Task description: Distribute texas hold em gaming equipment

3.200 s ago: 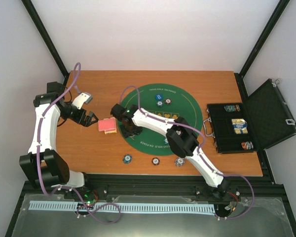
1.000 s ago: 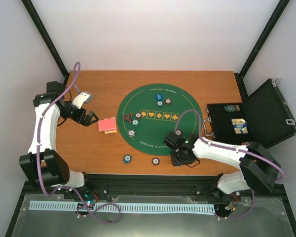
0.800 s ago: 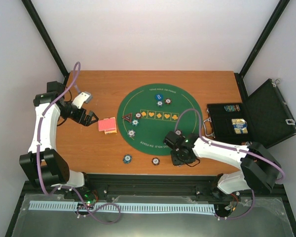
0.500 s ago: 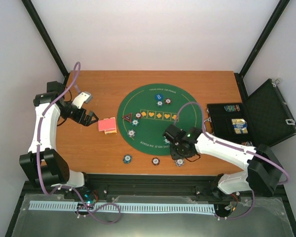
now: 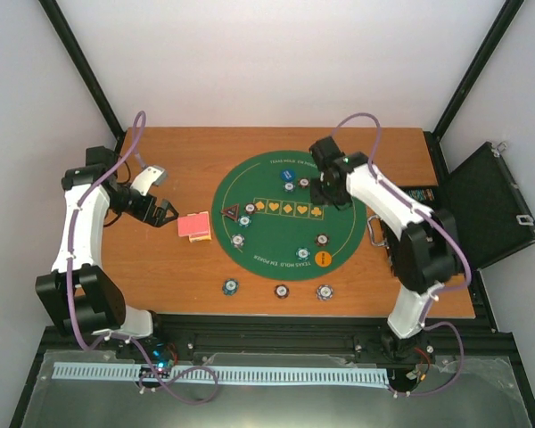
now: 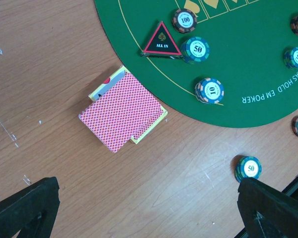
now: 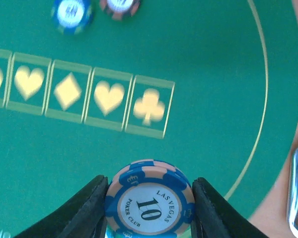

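My right gripper is shut on a blue-and-peach "10" poker chip, its fingers pressed against both sides. It hovers over the green mat just beside the club box, at the mat's far right. My left gripper stands open with nothing in it, left of the red-backed cards. The black-red triangular marker and several chips lie at the mat's left edge. An orange button and a blue button lie on the mat.
Three chips sit in a row on the bare wood below the mat. The black hinged case stands open at the right edge, partly behind my right arm. A metal handle shows right of the mat.
My right arm has swung from the mat's near right edge to its far right side, carrying the chip. The orange button and two chips now show where it was. The left arm is still.
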`<control>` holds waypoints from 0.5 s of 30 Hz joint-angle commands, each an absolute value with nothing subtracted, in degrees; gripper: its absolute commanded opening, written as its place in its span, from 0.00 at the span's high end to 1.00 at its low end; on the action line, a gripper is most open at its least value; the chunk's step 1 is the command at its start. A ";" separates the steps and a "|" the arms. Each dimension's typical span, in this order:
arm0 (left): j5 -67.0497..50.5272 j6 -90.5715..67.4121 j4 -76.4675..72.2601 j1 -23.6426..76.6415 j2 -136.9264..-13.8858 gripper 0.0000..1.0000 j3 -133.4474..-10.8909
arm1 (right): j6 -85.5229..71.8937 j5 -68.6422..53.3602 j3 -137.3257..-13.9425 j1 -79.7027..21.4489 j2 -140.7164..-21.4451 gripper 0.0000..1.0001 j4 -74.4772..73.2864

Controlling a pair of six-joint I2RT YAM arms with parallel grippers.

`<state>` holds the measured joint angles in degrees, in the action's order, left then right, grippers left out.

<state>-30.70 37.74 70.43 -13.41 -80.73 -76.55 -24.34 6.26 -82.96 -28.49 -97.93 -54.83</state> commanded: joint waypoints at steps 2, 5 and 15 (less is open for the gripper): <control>-31.94 36.65 70.64 -13.65 -81.90 0.00 -79.35 | -18.49 3.86 -99.50 -22.36 -114.30 0.64 -53.84; -32.56 36.16 70.46 -13.71 -82.52 0.00 -79.63 | -17.81 3.33 -109.56 -20.85 -124.03 0.64 -55.69; -31.48 37.22 70.30 -13.67 -83.12 0.00 -79.06 | -17.10 2.35 -132.19 -17.12 -143.17 0.64 -59.29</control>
<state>-31.27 37.06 70.37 -13.41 -82.91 -77.36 -18.35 2.98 -125.60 -18.85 -140.66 -56.73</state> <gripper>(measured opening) 0.996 0.421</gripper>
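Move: The right hand holds a small stack of 10 chips, and the bare spot they are going to on the mat lies about 18 cm straight ahead and 12 cm below. The black 100 stack stands next to that spot, 18 cm ahead of the hand and 5 cm left; the blue chip stack is 16 cm ahead and 9 cm left, and the blue disc 20 cm ahead and 10 cm left. From the idle left hand the spot lies roughly 23 cm ahead, 39 cm right and 18 cm down. Keeping the 10 chips pinched between its fingers, the right hand sweeps straight forward some 17 cm across the mat's right half, towards the bare spot just right of the black 100 stack. On the way it sinks about 10 cm, flat and fast at first, then more steeply as the forward travel slows, with the fingers still pointing down and the wrist hardly turning. ##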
